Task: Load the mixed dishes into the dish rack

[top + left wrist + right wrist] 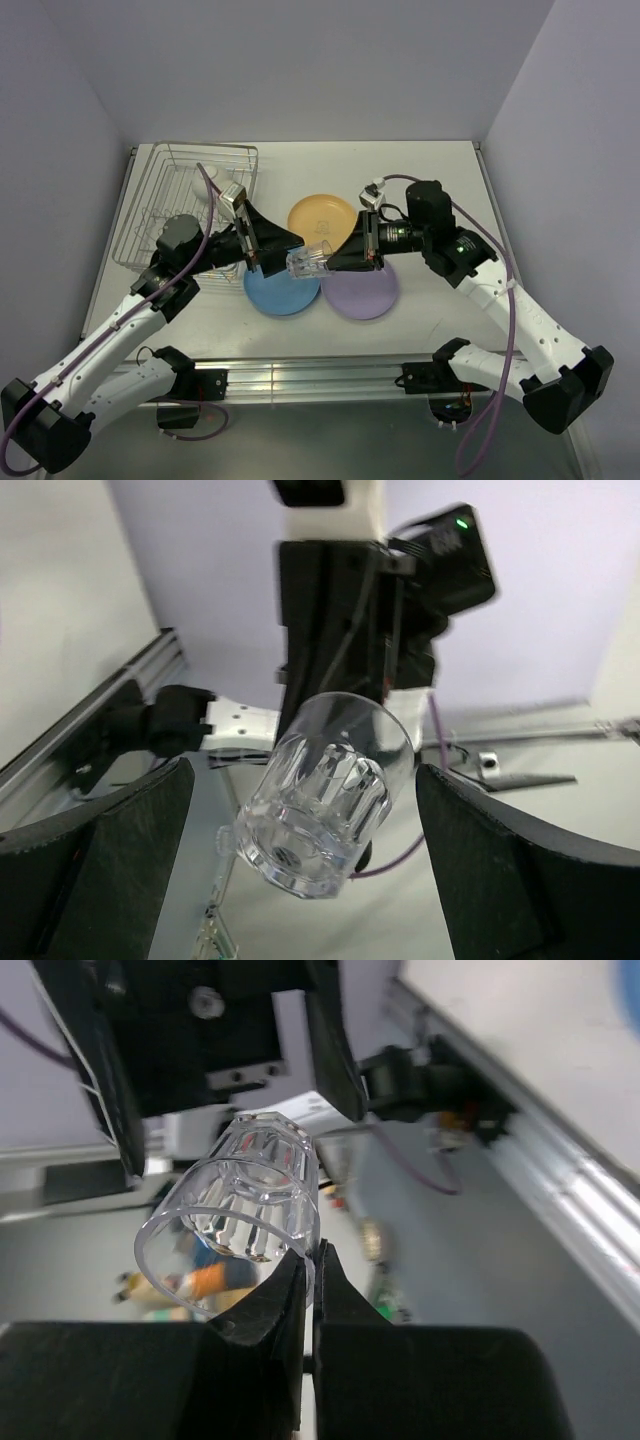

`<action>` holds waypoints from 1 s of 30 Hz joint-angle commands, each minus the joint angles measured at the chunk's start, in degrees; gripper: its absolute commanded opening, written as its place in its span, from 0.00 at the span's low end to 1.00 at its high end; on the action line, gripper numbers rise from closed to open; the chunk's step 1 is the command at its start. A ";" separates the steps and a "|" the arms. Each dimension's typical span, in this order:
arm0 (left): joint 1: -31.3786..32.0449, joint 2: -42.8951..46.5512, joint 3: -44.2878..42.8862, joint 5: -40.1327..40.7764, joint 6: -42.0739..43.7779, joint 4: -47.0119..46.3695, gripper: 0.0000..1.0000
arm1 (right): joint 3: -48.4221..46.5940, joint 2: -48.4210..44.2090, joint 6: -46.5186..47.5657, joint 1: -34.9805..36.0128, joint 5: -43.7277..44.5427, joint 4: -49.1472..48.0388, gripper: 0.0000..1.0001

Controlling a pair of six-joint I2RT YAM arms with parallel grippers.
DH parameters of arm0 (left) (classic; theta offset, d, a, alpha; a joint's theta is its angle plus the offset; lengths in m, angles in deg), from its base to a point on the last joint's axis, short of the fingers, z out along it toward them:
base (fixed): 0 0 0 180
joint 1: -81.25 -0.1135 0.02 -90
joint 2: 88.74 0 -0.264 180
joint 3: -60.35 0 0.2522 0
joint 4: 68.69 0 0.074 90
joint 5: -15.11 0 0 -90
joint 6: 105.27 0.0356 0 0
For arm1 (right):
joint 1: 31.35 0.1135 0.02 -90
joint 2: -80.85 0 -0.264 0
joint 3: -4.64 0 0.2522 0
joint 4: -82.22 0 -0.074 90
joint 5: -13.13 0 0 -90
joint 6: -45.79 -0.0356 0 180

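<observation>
A small clear glass [310, 260] hangs on its side in mid-air above the plates, between my two grippers. My right gripper [345, 258] is shut on the glass's rim wall [235, 1210], one finger inside and one outside [312, 1260]. The left gripper [280, 255] is open, and its two wide fingers stand either side of the glass's base [325, 795] without touching it [303, 770]. Below lie the blue plate [280, 292], the purple plate [362, 290] and the yellow-orange plate [322, 215]. The wire dish rack [180, 170] stands at the back left.
A white dish [208, 192] sits inside the rack, partly hidden by the left arm. Grey walls close in the table at the back and on both sides. An aluminium rail [320, 375] runs along the near edge between the arm bases.
</observation>
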 commanded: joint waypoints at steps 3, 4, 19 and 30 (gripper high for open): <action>2.16 0.14 -2.37 -3.97 -2.56 -14.76 0.99 | 1.38 1.31 -19.04 -0.31 -11.79 -27.18 0.00; 2.43 0.05 -2.55 -3.97 -2.38 -14.76 0.99 | 1.38 1.66 -19.49 -0.31 -11.97 -27.72 0.00; 3.48 3.56 -2.02 -3.27 -3.70 -16.60 0.98 | 6.39 3.07 -20.47 -0.66 -10.39 -31.86 0.00; 3.40 3.13 -3.42 -2.56 -2.65 -14.24 0.67 | 6.92 2.54 -19.85 -0.75 -9.68 -31.06 0.00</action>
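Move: The glass, held by its rim end in the right fingers, lies with its middle about 5 cm to the right of the left hand, 1 cm back and roughly level, its base towards that hand; it is some 4 cm left of the right hand, neither ahead nor back. Far below, roughly 30 cm down, the blue plate lies about 9 cm ahead and 4 cm left of the left hand, the purple plate about 10 cm ahead and 8 cm left of the right hand. With its fingers wide open, the left hand rises about 5 cm and draws back some 3 cm to bring its jaws around the base end of the glass, tilting slightly, then settles and only at the very end starts to close, by about a quarter of its range. The right hand keeps its pinch on the rim end and offers the glass towards the left hand, lifting about 3 cm (a touch higher, then easing down) and shifting some 2 cm left, with its leading end tipping up by roughly 15 degrees, after which it holds still. ##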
